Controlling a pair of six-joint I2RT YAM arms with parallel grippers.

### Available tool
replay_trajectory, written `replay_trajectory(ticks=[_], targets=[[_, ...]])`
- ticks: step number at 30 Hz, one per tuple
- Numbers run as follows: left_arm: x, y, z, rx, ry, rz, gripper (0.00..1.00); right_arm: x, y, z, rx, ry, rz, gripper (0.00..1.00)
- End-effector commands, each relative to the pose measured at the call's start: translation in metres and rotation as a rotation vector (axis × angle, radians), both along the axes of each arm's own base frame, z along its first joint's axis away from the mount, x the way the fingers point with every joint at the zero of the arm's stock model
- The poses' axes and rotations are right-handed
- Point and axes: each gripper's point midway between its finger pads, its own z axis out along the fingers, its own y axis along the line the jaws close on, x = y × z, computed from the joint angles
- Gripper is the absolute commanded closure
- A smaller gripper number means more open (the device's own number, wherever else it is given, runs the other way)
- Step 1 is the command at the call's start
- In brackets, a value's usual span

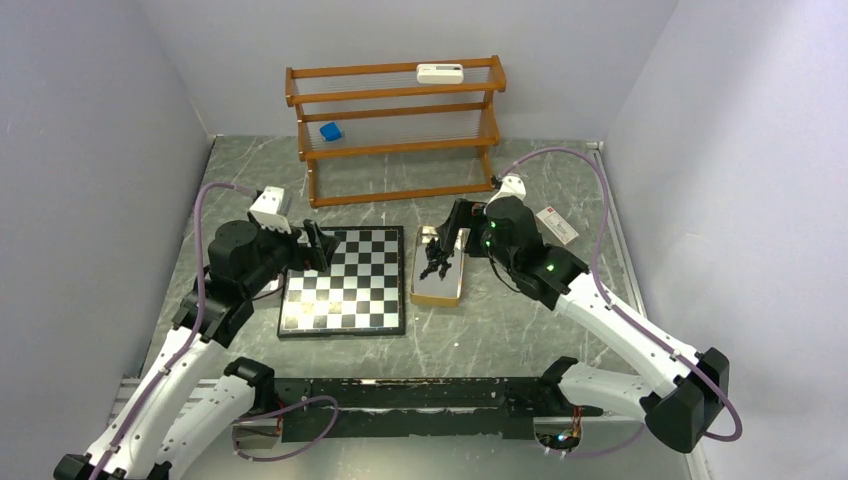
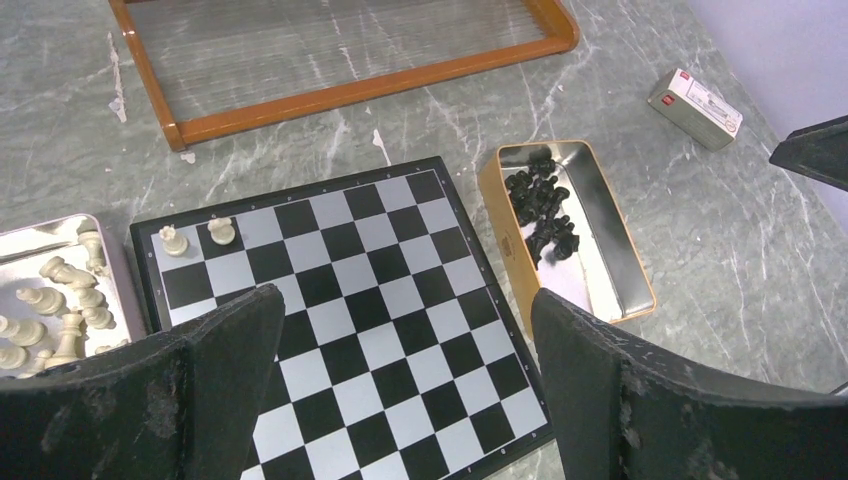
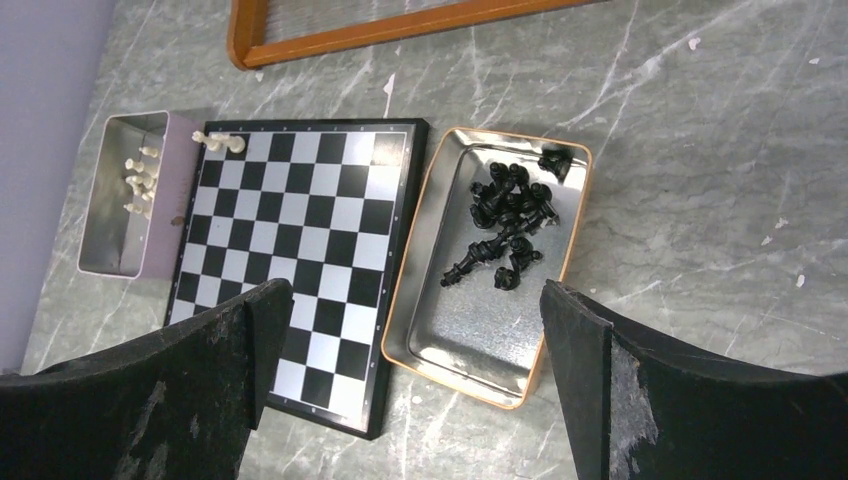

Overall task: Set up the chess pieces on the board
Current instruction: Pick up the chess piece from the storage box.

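The board (image 1: 345, 282) lies flat in the middle of the table. Two cream chess pieces (image 2: 173, 240) (image 2: 221, 231) stand on its far left corner squares. More cream pieces (image 2: 60, 300) lie in a silver tray (image 3: 110, 215) left of the board. The black pieces (image 3: 510, 225) are heaped in an orange-rimmed tray (image 2: 625, 270) on the board's right. My left gripper (image 2: 405, 305) hovers open above the board's left side, empty. My right gripper (image 3: 415, 292) hangs open and empty above the black pieces' tray.
A wooden rack (image 1: 395, 120) stands behind the board, with a blue cube (image 1: 331, 131) on its shelf and a white device (image 1: 440, 72) on top. A small white box (image 1: 557, 225) lies on the table to the right of the trays.
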Motion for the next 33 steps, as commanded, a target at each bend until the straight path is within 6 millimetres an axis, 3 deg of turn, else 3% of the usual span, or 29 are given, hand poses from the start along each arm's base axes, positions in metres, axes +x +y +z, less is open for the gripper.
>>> replay_trajectory(ticks=[1, 5, 11, 18, 23, 28, 31, 33], targets=[[-0.002, 0.002, 0.001, 0.004, -0.009, 0.004, 0.02, -0.001, -0.003, 0.008, 0.027, -0.027, -0.020, 0.00], [-0.002, 0.003, 0.002, 0.006, -0.011, 0.007, 0.02, 0.000, -0.001, 0.013, 0.027, -0.032, -0.010, 0.00], [0.002, 0.011, -0.005, 0.033, 0.016, 0.059, 0.06, 0.000, 0.007, 0.004, 0.049, -0.013, 0.010, 0.00], [0.011, 0.053, -0.011, 0.045, 0.119, 0.361, 0.10, -0.015, 0.023, 0.052, 0.151, -0.138, 0.158, 0.00], [0.017, 0.065, -0.006, 0.058, 0.146, 0.450, 0.22, -0.033, 0.024, 0.065, 0.220, -0.181, 0.228, 0.00], [0.025, 0.083, -0.022, 0.138, 0.201, 0.561, 0.28, -0.044, 0.022, 0.062, 0.225, -0.199, 0.267, 0.01], [0.032, 0.085, -0.018, 0.159, 0.234, 0.578, 0.46, -0.048, 0.019, 0.058, 0.221, -0.194, 0.267, 0.01], [0.040, 0.089, -0.013, 0.163, 0.230, 0.605, 0.46, -0.052, 0.020, 0.053, 0.232, -0.184, 0.282, 0.02]])
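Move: The white pieces in their storage box lie about 12 cm ahead of the left hand, 17 cm to its left and 22 cm below; the two white pieces already set stand about 16 cm ahead and 7 cm left, and the board's middle 4 cm ahead and 2 cm right, at much the same depth. The black pieces in their box lie about 8 cm ahead of the right hand, 3 cm left and 20 cm below. After a short wait the left hand swings about 7 cm left, with some 3 cm each of forward and down, towards the box of white pieces, turning about 30 degrees counter-clockwise, tipping its fingers further down and narrowing them from wide open to about half, still clear above everything. Meanwhile the empty right hand, fingers staying wide open, rises and draws back about 5 cm each way from over the black pieces, tilting up and turning a little counter-clockwise. ##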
